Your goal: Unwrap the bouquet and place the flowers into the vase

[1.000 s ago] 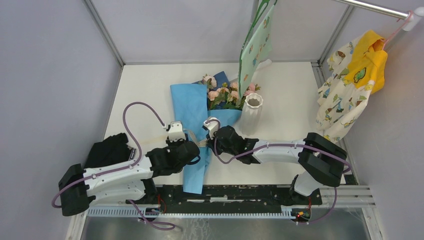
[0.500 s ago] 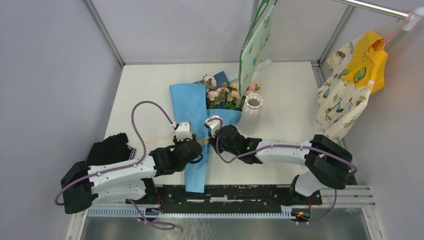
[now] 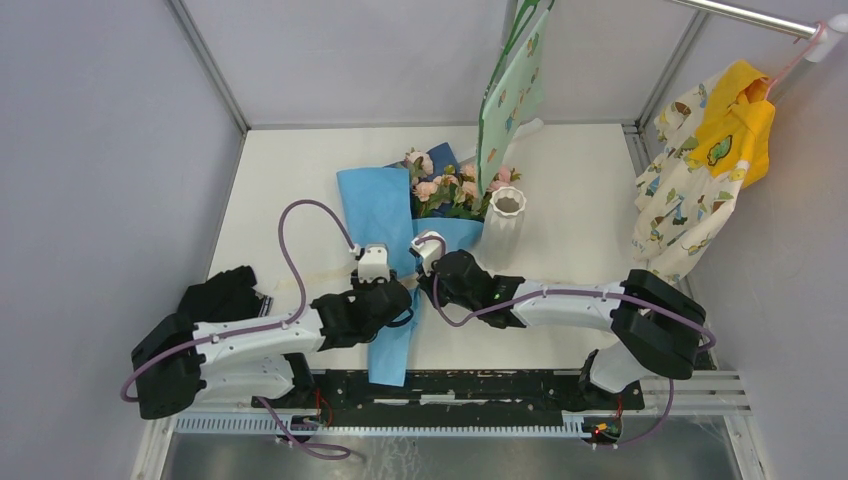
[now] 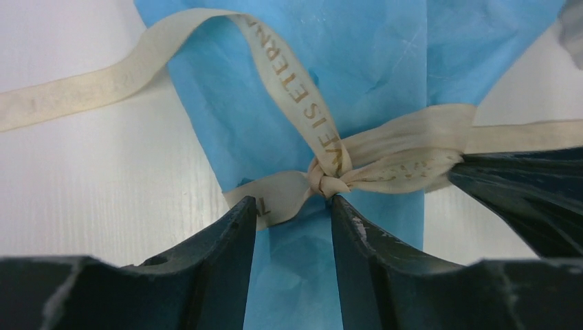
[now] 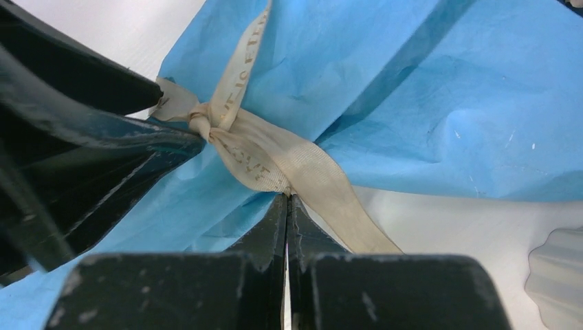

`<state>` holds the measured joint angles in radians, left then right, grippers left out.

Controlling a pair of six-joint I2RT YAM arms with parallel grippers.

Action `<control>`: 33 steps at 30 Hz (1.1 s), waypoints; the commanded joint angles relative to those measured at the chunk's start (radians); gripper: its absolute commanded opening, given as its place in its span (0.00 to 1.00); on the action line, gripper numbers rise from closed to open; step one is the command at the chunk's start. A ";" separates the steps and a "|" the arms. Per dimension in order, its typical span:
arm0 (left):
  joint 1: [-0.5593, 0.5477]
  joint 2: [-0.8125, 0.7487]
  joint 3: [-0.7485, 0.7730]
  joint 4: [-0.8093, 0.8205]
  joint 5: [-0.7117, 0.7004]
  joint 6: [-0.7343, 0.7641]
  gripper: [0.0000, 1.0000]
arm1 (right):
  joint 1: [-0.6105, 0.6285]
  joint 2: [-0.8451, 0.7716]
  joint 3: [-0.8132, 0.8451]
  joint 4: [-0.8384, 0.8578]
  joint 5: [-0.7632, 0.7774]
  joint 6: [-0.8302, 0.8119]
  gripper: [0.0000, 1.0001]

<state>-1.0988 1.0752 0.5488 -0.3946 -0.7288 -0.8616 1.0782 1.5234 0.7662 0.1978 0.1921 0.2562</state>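
The bouquet (image 3: pixel 380 215) lies on the white table in light blue paper. Its pink and peach flowers (image 3: pixel 445 187) point to the back, beside the white ribbed vase (image 3: pixel 505 225). A cream ribbon (image 4: pixel 328 180) is knotted round the paper's waist. My left gripper (image 4: pixel 292 210) is open, its tips just below the knot, with a short ribbon tail and blue paper between them. My right gripper (image 5: pixel 287 201) is shut on the ribbon's right strand, close to the knot (image 5: pixel 203 124). Seen from above, the left gripper (image 3: pixel 397 290) and right gripper (image 3: pixel 420 282) meet over the wrap.
A green patterned cloth (image 3: pixel 515 90) hangs over the back of the table near the flowers. A yellow and cream garment (image 3: pixel 705 170) hangs at the right wall. A black object (image 3: pixel 215 295) lies at the left edge. The loose ribbon end (image 4: pixel 69 96) trails left.
My left arm has moved right and forward over the wrap, up to the knot, and its jaws have widened. The right gripper has stayed shut by the ribbon.
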 commanded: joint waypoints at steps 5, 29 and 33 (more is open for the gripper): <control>0.011 0.143 0.075 -0.021 -0.217 -0.030 0.49 | 0.003 -0.104 0.006 0.007 -0.013 0.017 0.00; 0.016 0.063 0.110 -0.187 -0.302 -0.129 0.27 | 0.033 -0.117 -0.036 -0.010 -0.119 0.004 0.21; 0.016 0.067 0.110 -0.187 -0.299 -0.130 0.27 | 0.061 -0.044 0.005 0.019 -0.148 -0.003 0.30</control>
<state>-1.0874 1.1576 0.6331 -0.5831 -0.9676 -0.9535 1.1126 1.4281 0.6968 0.1310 0.1131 0.2604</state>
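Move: The ribbon band just left of the knot lies about 2 cm left of the open left hand, 1 cm ahead and 2 cm below; the knot is 2 cm to that hand's right, 1 cm ahead. The right hand already pinches the loop, the knot about 6 cm to its left, level with it and 1 cm below. From the right hand the vase stands roughly 14 cm right and 8 cm ahead, the flowers 17 cm ahead and 7 cm right. Right hand pulls the loop up, then right, each about 4 cm, releases, sinks back; left closes leftward by the band. ##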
